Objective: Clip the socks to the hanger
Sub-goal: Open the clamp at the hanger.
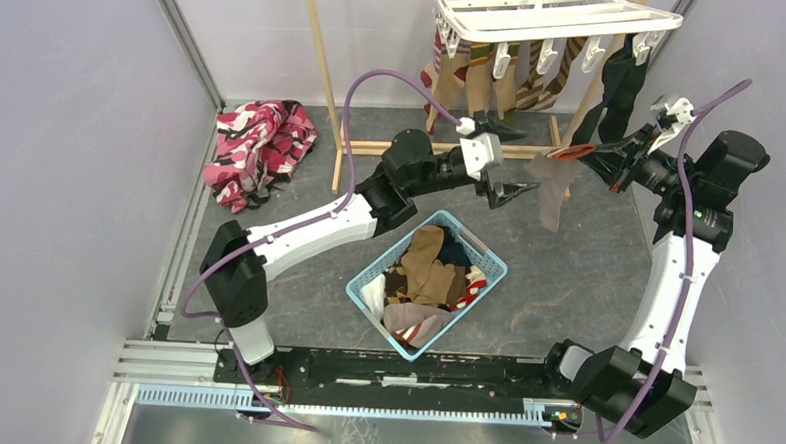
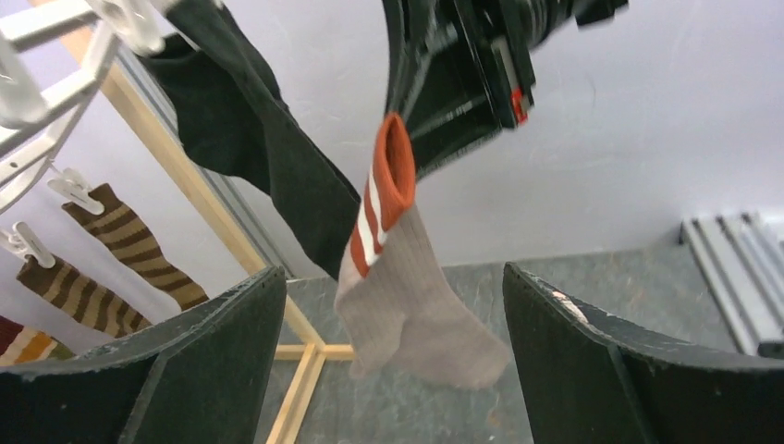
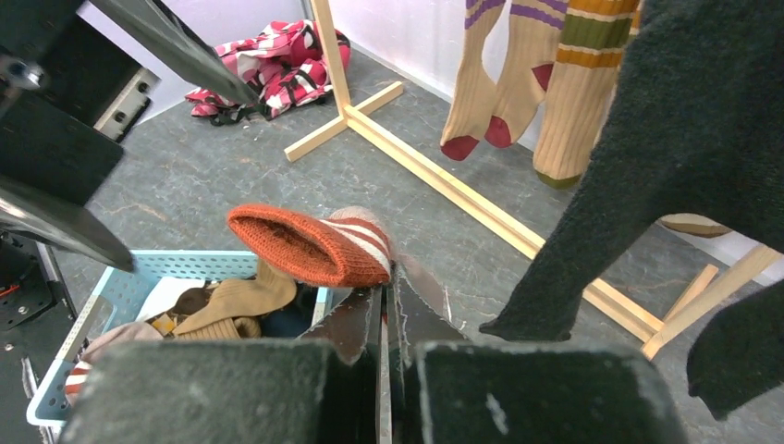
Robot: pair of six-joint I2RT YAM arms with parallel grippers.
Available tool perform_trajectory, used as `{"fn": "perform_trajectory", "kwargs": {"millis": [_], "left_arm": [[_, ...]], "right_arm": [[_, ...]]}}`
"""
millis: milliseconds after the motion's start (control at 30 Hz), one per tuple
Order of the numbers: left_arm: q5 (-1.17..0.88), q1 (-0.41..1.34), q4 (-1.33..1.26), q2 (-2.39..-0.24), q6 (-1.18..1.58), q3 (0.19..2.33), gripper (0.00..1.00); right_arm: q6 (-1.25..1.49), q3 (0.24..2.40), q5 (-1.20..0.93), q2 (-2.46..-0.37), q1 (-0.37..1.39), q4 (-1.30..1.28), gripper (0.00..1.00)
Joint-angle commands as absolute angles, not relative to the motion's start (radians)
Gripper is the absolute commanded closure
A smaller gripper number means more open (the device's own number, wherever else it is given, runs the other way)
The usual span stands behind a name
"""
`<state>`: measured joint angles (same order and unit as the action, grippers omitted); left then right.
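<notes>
A grey sock point(image 1: 551, 192) with a red-and-white striped cuff point(image 3: 314, 245) hangs in the air below the white hanger point(image 1: 538, 13). My right gripper point(image 3: 390, 287) is shut on the cuff's edge, seen from above as the right gripper point(image 1: 594, 156). The left gripper point(image 1: 525, 163) is open just left of the sock and holds nothing. In the left wrist view the grey sock point(image 2: 416, 310) dangles beyond the two wide-apart fingers point(image 2: 194, 361). Several socks are clipped to the hanger: a black one point(image 2: 259, 157), brown striped ones point(image 2: 129, 240) and tan ones point(image 3: 481, 83).
A light blue mesh basket point(image 1: 478, 243) holding several more socks sits on the floor between the arms. A thin wooden stand point(image 1: 326, 69) carries the hanger, its base bars on the floor point(image 3: 462, 194). A pink, red and black cloth point(image 1: 262, 146) lies at the back left.
</notes>
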<state>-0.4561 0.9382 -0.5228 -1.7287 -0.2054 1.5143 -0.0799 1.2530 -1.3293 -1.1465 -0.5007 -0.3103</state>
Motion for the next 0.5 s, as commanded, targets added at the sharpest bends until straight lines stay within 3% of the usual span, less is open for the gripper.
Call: {"fn": "perform_trajectory", "kwargs": {"millis": [0, 200, 467], "left_arm": [[-0.507, 0.938, -0.489, -1.702, -0.437, 1.518, 0.09], [-0.482, 0.941, -0.572, -1.766, -0.388, 1.551, 0.25], [-0.498, 0.979, -0.651, -1.835, -0.316, 1.606, 0.39]], "right_arm": [[-0.093, 1.284, -1.381, -1.107, -0.505, -0.327, 1.0], [-0.115, 1.272, -1.396, -1.079, -0.499, -0.359, 1.0], [-0.125, 1.272, -1.397, -1.078, -0.474, -0.377, 1.0]]}}
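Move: Some 8 cm to the right of the left hand, 2 cm farther out and 3 cm above it, is the orange cuff of the grey sock. Its middle sits about 3 cm left of the right hand point, 1 cm ahead and a touch higher. The dark sock hangs roughly 10 cm farther out and 7 cm right of the cuff; the nearest hanger clamp stands about 15 cm ahead of the left hand, 3 cm right and 12 cm up. Bringing the cuff and the open left fingers together: the left hand first dips about 2 cm, then reaches some 2 cm right towards the cuff, rolling the wrist slightly as its wide-open fingers narrow to about two-thirds open. The right hand keeps its pinch on the cuff and carries it back and left towards them, nearly 3 cm, rising a little. ##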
